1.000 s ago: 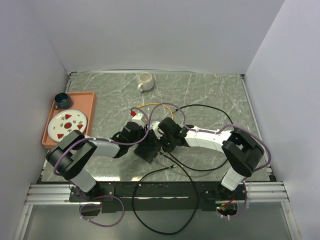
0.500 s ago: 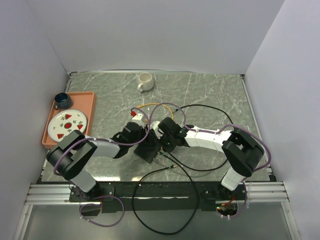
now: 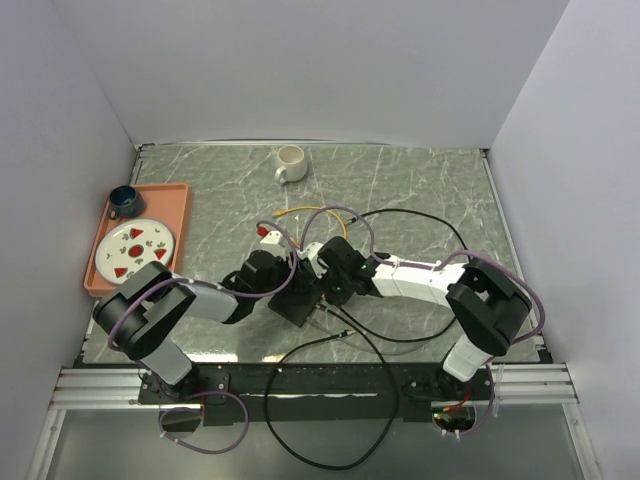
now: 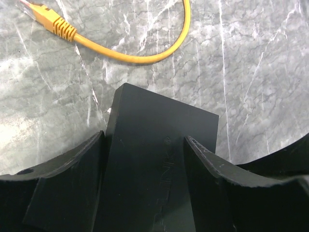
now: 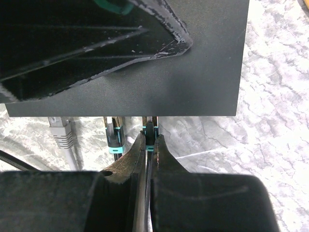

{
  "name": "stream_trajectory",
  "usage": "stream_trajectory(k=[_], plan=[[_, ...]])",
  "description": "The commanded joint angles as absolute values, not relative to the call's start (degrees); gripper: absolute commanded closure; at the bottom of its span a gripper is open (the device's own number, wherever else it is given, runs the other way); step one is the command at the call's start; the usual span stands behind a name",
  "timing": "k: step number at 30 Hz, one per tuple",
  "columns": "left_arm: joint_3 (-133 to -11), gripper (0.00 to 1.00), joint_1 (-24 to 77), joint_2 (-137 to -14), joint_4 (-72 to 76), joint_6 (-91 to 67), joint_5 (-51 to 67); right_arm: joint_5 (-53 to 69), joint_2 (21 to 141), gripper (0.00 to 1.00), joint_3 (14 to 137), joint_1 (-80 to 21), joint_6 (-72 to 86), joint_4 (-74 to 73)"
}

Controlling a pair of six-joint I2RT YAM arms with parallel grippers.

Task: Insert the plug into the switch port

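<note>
The flat matte-black switch box [image 3: 297, 302] lies at the table's middle. My left gripper [image 3: 285, 285] is shut on it; in the left wrist view the fingers [image 4: 67, 183] press both sides of the box [image 4: 159, 130]. My right gripper [image 5: 150, 142] is shut on a black plug with a teal boot [image 5: 150, 131]. The plug's tip reaches the box's narrow edge [image 5: 193, 108]; the port itself is hidden. In the top view the right gripper [image 3: 323, 290] sits right against the box.
A second teal-booted plug [image 5: 114, 137] and a grey plug [image 5: 60, 133] meet the same edge. A loose yellow cable [image 4: 130, 55] lies beyond the box. Black cables [image 3: 370, 330] loop near the front. An orange tray [image 3: 170, 195] with a plate is at left, a white cup [image 3: 290, 162] at the back.
The left wrist has shifted slightly toward the near side. Both grips and the box look unchanged.
</note>
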State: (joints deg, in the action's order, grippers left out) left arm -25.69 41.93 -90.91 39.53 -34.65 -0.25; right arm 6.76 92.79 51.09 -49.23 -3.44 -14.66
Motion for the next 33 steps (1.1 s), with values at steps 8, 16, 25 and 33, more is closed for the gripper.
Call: stream_trajectory(k=[8,16,25,33], plan=[[-27.59,0.23,50.28,-86.84,29.03,-43.24,10.65,4.39,88.86,0.98,51.95,-49.66,-1.32,17.14],[-29.53,0.15,45.36,-83.68,20.05,-42.28,3.17,2.55,86.66,0.77,49.93,-49.57,-1.49,14.42],[-31.20,0.06,41.31,-78.93,12.23,-40.96,-2.02,1.05,84.99,0.51,49.13,-49.57,-2.29,11.25],[-31.64,0.03,37.97,-72.96,8.44,-39.12,-4.92,-3.51,81.48,0.33,47.37,-49.57,-2.46,10.02]])
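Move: The right gripper already pinches the black plug in its port, so the plug is at its fingertips, with the switch's middle about 6 cm to the left, level with it. A second black plug sits 2 cm back and 1 cm left, the grey plug 5 cm back and 2 cm left. From the left gripper, the held plug is some 4 cm back, 5 cm right and 2 cm lower; the switch's middle is 4 cm back, 1 cm left and 2 cm lower. Open the right gripper to a bit over half and let go of the plug, then lift it quickly about 8 cm while carrying it forward and left over the switch, fingertips swinging up forward-left some 25 degrees. Meanwhile spread the left fingers nearly fully and ease that gripper off the switch, about 4 cm left and slightly back, rising a little at the end. ##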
